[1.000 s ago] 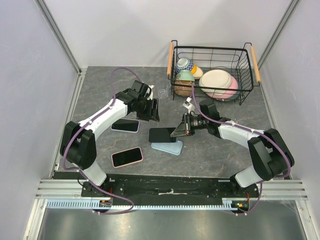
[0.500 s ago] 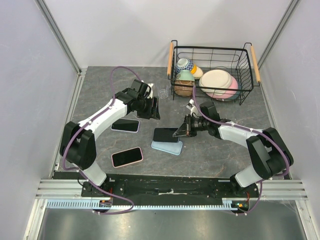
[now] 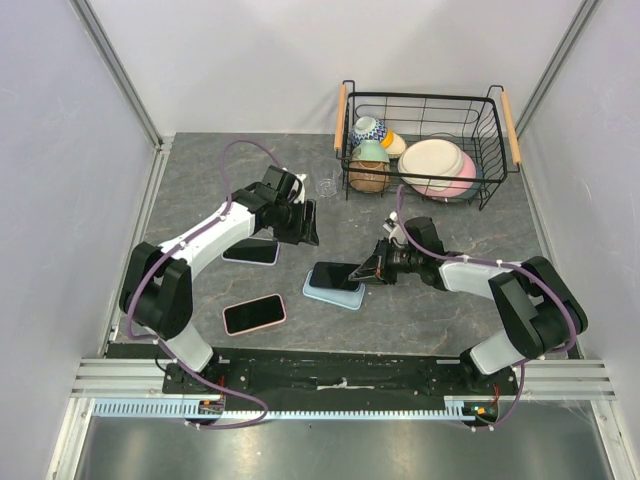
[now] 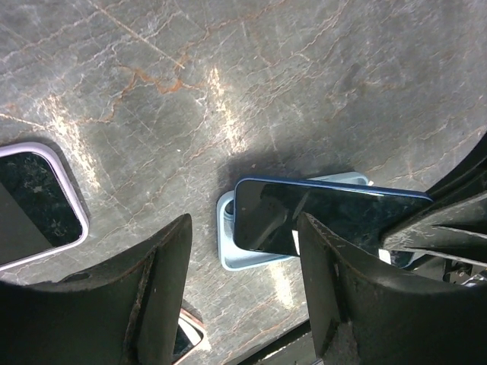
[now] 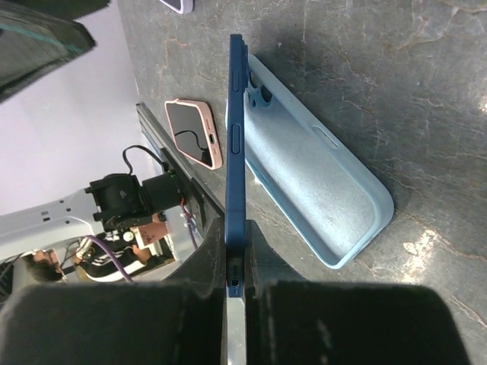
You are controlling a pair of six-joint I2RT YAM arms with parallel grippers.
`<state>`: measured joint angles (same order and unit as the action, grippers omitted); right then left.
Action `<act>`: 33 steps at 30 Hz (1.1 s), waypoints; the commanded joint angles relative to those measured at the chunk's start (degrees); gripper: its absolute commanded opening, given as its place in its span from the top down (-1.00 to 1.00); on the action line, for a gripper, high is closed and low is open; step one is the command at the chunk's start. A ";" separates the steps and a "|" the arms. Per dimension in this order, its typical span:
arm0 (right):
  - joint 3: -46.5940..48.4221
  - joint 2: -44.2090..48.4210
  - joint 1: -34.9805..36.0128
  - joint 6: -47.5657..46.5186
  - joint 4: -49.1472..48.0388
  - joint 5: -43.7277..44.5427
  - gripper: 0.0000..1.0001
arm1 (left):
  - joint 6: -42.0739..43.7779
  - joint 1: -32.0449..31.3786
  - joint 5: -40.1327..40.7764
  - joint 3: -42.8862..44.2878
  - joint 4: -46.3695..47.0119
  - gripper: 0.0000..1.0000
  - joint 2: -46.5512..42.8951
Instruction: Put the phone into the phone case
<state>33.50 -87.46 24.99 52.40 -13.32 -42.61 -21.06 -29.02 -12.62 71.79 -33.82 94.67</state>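
Observation:
A dark blue phone [image 3: 335,276] with a black screen is clamped at its right end by my right gripper [image 3: 372,270], which is shut on it. The phone hangs tilted just over the light blue phone case [image 3: 331,294], which lies open side up on the table. The right wrist view shows the phone [image 5: 237,137] edge-on between my fingers, with the case [image 5: 319,190] empty beside it. My left gripper [image 3: 300,225] hovers open behind and left of the case, holding nothing. Its wrist view looks down on the phone [image 4: 327,217] covering most of the case [image 4: 228,247].
A phone in a lilac case [image 3: 251,251] lies left of the blue case, and a phone in a pink case [image 3: 254,314] lies nearer the front. A wire basket [image 3: 420,96] with bowls and plates stands at the back right, with a small glass [image 3: 327,186] beside it.
My right gripper has carried the phone down and to the right, so that it now sits over the case. The left gripper has hardly moved.

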 commanded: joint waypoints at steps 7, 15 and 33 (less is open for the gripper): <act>2.36 3.88 0.14 3.76 3.82 1.65 1.00 | -0.65 0.01 0.14 -5.25 3.41 -0.29 -3.35; 2.01 2.21 2.34 5.52 2.78 1.83 1.00 | -1.09 0.01 0.41 -8.68 4.38 -0.29 -4.06; -0.45 -2.01 4.10 5.08 2.69 2.36 1.00 | -1.53 0.01 -1.00 -11.32 6.40 -0.28 -2.21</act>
<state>33.63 -87.37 28.75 57.87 -10.63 -40.47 -21.45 -29.02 -12.58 60.55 -29.69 92.82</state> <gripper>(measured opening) 0.067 0.642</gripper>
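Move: The right hand already holds the dark blue phone by its right end, and the blue phone case lies about 6 cm to its left, 2 cm back and 6 cm below. From the open, empty left hand the case is some 9 cm back, 7 cm to the right and 10 cm below. At that depth, the lilac-cased phone lies about 15 cm left and 1 cm ahead of the left hand, and the pink-cased phone 14 cm left and 16 cm back. Keeping its pinch on the phone's right end, the right hand eases about 2 cm back and to the left over the case, tipping slightly and sinking a little at the last, to work the phone's slanting left end inside the case's left rim. Meanwhile the left hand comes down about 5 cm while drawing back some 3 cm and drifting 2 cm left, closing on the left end of phone and case with its fingers still open, its tilt barely changed, and stops short above them. ##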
